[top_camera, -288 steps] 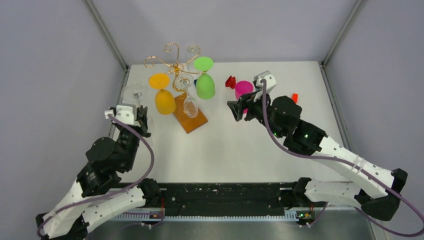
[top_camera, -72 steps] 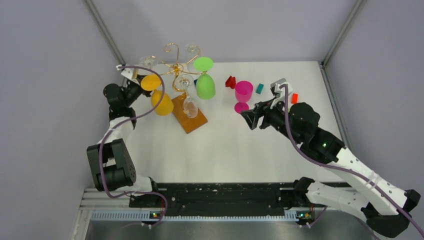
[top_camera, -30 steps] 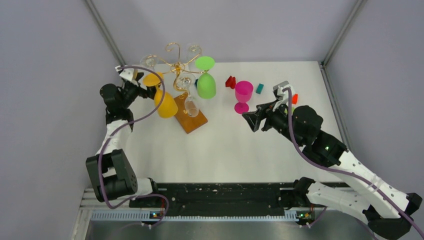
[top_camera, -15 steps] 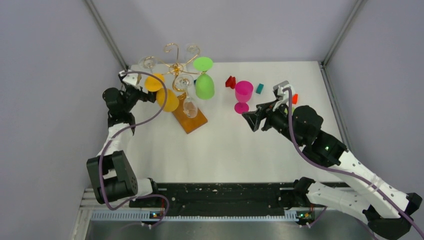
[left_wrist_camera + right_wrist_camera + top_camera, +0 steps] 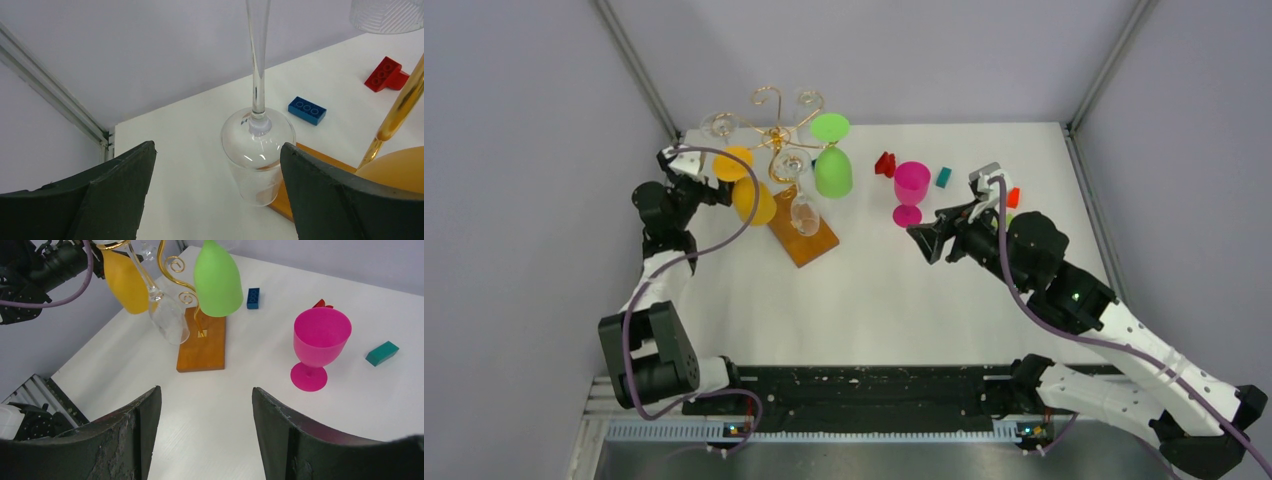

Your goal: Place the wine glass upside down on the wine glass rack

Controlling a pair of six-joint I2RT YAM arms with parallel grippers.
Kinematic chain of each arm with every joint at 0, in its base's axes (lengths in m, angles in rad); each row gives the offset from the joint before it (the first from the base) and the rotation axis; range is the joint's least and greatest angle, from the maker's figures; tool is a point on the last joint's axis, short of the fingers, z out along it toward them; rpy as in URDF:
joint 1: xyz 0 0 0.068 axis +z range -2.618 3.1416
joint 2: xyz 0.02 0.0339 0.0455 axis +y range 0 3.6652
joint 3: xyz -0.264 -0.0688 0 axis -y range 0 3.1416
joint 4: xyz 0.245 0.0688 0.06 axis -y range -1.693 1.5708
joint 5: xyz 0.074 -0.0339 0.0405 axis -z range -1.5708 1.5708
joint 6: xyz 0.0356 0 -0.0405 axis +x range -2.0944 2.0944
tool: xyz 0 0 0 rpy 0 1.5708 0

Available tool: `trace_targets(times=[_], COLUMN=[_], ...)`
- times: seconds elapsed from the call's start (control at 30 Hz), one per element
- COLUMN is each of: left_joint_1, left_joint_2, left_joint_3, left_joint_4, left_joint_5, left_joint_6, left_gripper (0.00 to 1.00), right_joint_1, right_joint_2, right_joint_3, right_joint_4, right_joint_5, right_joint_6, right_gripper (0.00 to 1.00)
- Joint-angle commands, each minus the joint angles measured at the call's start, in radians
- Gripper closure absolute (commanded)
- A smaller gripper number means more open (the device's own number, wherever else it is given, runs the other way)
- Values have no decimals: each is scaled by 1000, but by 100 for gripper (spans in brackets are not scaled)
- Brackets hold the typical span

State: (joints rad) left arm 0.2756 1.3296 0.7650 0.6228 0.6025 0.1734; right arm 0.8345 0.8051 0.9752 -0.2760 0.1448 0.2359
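A clear wine glass hangs upside down by its foot from a left scroll arm of the wine glass rack, a gold wire stand on an orange-brown base. My left gripper is open, with the bowl just beyond its fingertips and nearer the right one, untouched. In the top view the left gripper sits beside the rack. An orange glass, a green glass and another clear glass also hang there. My right gripper is open and empty over the table.
A pink wine glass stands upright right of the rack, just ahead of the right gripper. Near it lie a red brick, a teal block and a small orange block. A blue brick lies behind the rack.
My left gripper has moved in toward the rack, open, leaving the clear glass hanging. The orange glass has swung slightly. The right arm has moved back a little.
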Motion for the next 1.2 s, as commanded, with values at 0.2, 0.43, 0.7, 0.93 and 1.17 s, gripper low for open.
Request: trace_targets(times=[0.2, 0.43, 0.7, 0.93, 1.17], left_joint_1=[-1, 0, 0, 1, 1], left_joint_2=[-121, -172, -244, -309, -412], left_joint_3=[-34, -42, -57, -105, -126], left_joint_4=[-8, -71, -155, -129, -193], left_joint_5=[-43, -46, -133, -127, -168], left_joint_6=[49, 63, 61, 8, -7], left_gripper=[1, 1, 1, 1, 1], right_joint_1=[-9, -10, -11, -9, -9], right_joint_2=[-17, -30, -36, -40, -55], right_joint_3=[-6, -14, -18, -19, -25], right_joint_4=[48, 49, 51, 60, 58], right_joint_5=[-22, -25, -23, -19, 13], right_joint_6=[-6, -2, 0, -1, 0], right_gripper=[34, 34, 34, 34, 34])
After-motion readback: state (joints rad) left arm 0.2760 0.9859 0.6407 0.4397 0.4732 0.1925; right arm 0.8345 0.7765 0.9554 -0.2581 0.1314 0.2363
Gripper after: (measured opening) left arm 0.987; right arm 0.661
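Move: The clear glass the open left hand has just hung is about 4 cm ahead of this hand, 7 cm to its right and some 3 cm above. The orange glass hangs tilted by the right-hand finger, about 6 cm back, 11 cm right and 2 cm above. From the waiting right hand, that clear glass is some 25 cm ahead, 47 cm left and 5 cm below, the upright pink glass about 24 cm ahead, 3 cm left and 24 cm below. The left hand, empty and with its fingers kept wide open, backs away from the hung clear glass by about 6 cm towards its own base, passing along the left side of the orange glass. It also climbs, unevenly, to end nearly 3 cm higher, while the wrist turns some 5 to 10 degrees counter-clockwise, swinging the fingertips away from the orange glass to point more nearly straight ahead. ##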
